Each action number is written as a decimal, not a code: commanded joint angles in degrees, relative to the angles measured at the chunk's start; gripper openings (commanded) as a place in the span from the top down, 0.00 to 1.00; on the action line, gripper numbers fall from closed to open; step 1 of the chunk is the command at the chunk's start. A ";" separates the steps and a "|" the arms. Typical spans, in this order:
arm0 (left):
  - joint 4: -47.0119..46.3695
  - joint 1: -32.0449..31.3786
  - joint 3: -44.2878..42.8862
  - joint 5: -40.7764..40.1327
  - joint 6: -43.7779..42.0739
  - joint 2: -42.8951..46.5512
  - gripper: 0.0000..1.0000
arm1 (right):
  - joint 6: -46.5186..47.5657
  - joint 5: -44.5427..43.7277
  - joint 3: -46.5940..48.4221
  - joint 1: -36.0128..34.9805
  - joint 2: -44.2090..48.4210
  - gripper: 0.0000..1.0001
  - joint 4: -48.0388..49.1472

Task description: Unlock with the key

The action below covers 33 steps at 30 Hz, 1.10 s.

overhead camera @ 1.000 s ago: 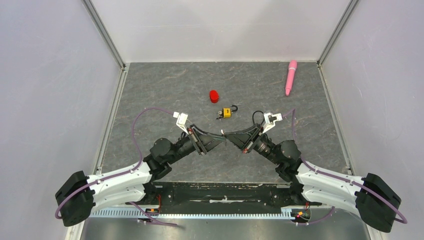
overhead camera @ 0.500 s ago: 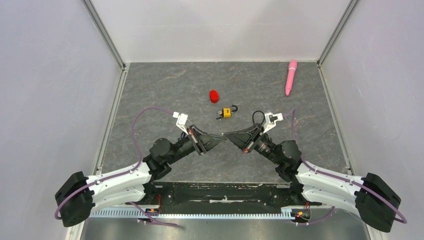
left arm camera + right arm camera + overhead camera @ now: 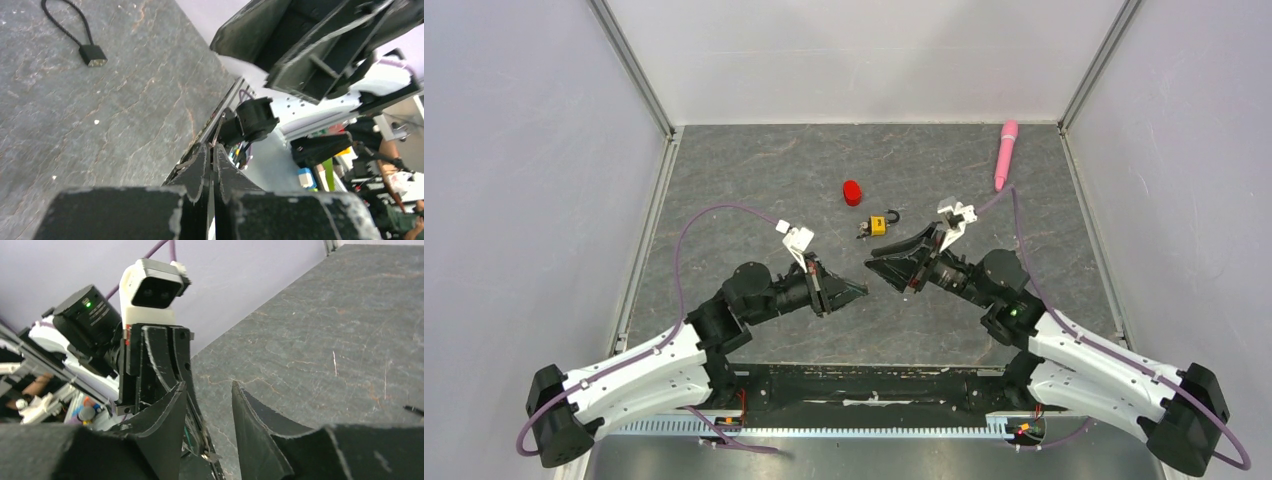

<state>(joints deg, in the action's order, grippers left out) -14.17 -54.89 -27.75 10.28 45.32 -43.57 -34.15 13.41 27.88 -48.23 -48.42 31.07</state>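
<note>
My left gripper (image 3: 862, 292) (image 3: 211, 146) is shut on the key (image 3: 216, 136), a thin silvery sliver poking out past its tips. The right wrist view looks at that gripper head-on, with the key (image 3: 209, 456) at its tip. My right gripper (image 3: 876, 268) (image 3: 208, 385) stands open with nothing between its fingers, a short way behind and to the right of the left tips. The small yellow padlock (image 3: 878, 225) lies on the mat just beyond both grippers, touched by neither.
A red cap (image 3: 852, 192) stands behind the padlock. A pink pen (image 3: 1005, 155) lies at the back right near the wall rail. A black cord with a block end (image 3: 93, 54) lies on the grey mat (image 3: 754, 180).
The two grippers met tip to tip. The left one shut on the key, the right one opened, and they have drawn apart, the left toward the near edge.
</note>
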 commanded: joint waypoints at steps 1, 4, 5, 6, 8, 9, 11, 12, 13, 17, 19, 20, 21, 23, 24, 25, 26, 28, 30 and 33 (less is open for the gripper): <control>15.69 -0.29 -5.39 3.32 -7.63 0.51 0.98 | 9.87 8.59 7.07 0.15 -1.28 0.59 -11.35; 16.35 -0.29 -6.23 3.64 -7.49 0.52 0.98 | 12.09 10.16 8.44 0.14 -1.57 0.58 -14.36; 15.56 -0.25 -6.19 4.27 -7.12 0.32 0.98 | 12.58 10.62 8.71 0.10 -1.80 0.58 -15.36; 14.75 -0.27 -6.18 4.91 -6.55 0.18 0.98 | 12.75 11.15 8.81 0.17 -2.00 0.59 -15.79; 12.34 -0.28 -6.09 5.99 -5.37 -0.27 0.98 | 12.48 11.96 8.24 0.15 -2.20 0.59 -15.59; 11.50 -0.29 -6.01 6.31 -4.81 -0.40 0.98 | 12.23 12.37 7.70 0.15 -2.08 0.60 -15.08; 9.30 -0.30 -5.43 6.91 -3.63 -0.54 0.98 | 11.72 12.67 6.81 0.14 -1.96 0.61 -14.51; 8.49 -0.29 -5.18 7.11 -3.13 -0.53 0.98 | 11.70 12.77 6.47 0.10 -1.93 0.62 -14.38; 7.77 -0.30 -4.96 7.36 -2.76 -0.63 0.98 | 11.71 12.87 6.26 0.13 -1.94 0.62 -14.37; 6.51 -0.27 -4.53 7.47 -1.58 -0.81 0.98 | 10.98 13.70 5.12 0.15 -1.78 0.66 -13.36; 5.41 -0.01 -3.95 7.46 -0.67 -0.80 0.98 | 10.31 14.09 4.44 0.20 -1.88 0.68 -12.57; 4.78 0.17 -3.50 7.47 -0.08 -0.81 0.98 | 10.12 14.30 4.17 0.15 -1.83 0.69 -12.37; 4.01 0.38 -3.14 7.55 0.52 -0.78 0.98 | 9.99 14.34 3.91 0.21 -1.84 0.70 -12.14; 2.88 0.76 -2.50 7.82 1.50 -0.82 0.98 | 9.73 14.45 3.60 0.14 -1.66 0.73 -11.76; 2.44 0.97 -2.21 7.98 1.89 -0.86 0.98 | 9.67 14.45 3.50 0.16 -1.52 0.75 -11.58; 1.91 1.08 -1.91 8.07 2.23 -0.93 0.98 | 9.70 14.45 3.50 0.22 -1.39 0.76 -11.43; 1.50 1.33 -1.57 8.12 2.67 -0.93 0.98 | 9.64 14.38 3.50 0.19 -1.20 0.78 -11.31; 0.34 1.77 -0.72 8.59 3.55 -1.02 0.98 | 9.55 14.32 3.51 0.17 -1.00 0.82 -11.14; -1.16 2.20 0.19 9.09 4.65 -1.06 0.98 | 9.34 14.32 3.41 0.22 -0.96 0.89 -10.82; -2.92 2.70 1.02 9.83 5.72 -1.11 0.98 | 8.67 14.59 3.17 0.33 -0.97 1.00 -10.09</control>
<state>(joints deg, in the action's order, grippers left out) -11.25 -52.95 -27.77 17.58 47.40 -44.64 -24.91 27.22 31.48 -48.16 -50.35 17.61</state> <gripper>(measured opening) 0.040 0.060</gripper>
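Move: The key is still in the left gripper's shut tips, its free end standing out roughly 1 cm ahead and 2 cm to the right of that hand. From the half-open right gripper, the key lies about 3 cm back, 2 cm to the left and 3 cm lower. Far below, on the table, the padlock lies some 20 cm ahead of the right hand and 2 cm to its right; the black cord loop is about 18 cm ahead and 16 cm to its right. Bring the right gripper, after a brief 1 cm rise, down about 4 cm and back about 3 cm onto the key's free end, tipping its fingers down and swinging them counter-clockwise, each some 15 degrees; then close them almost fully around the key. Keep the left grip shut on the key while that hand sinks and draws back a centimetre or two, briefly dipping its fingertips. ##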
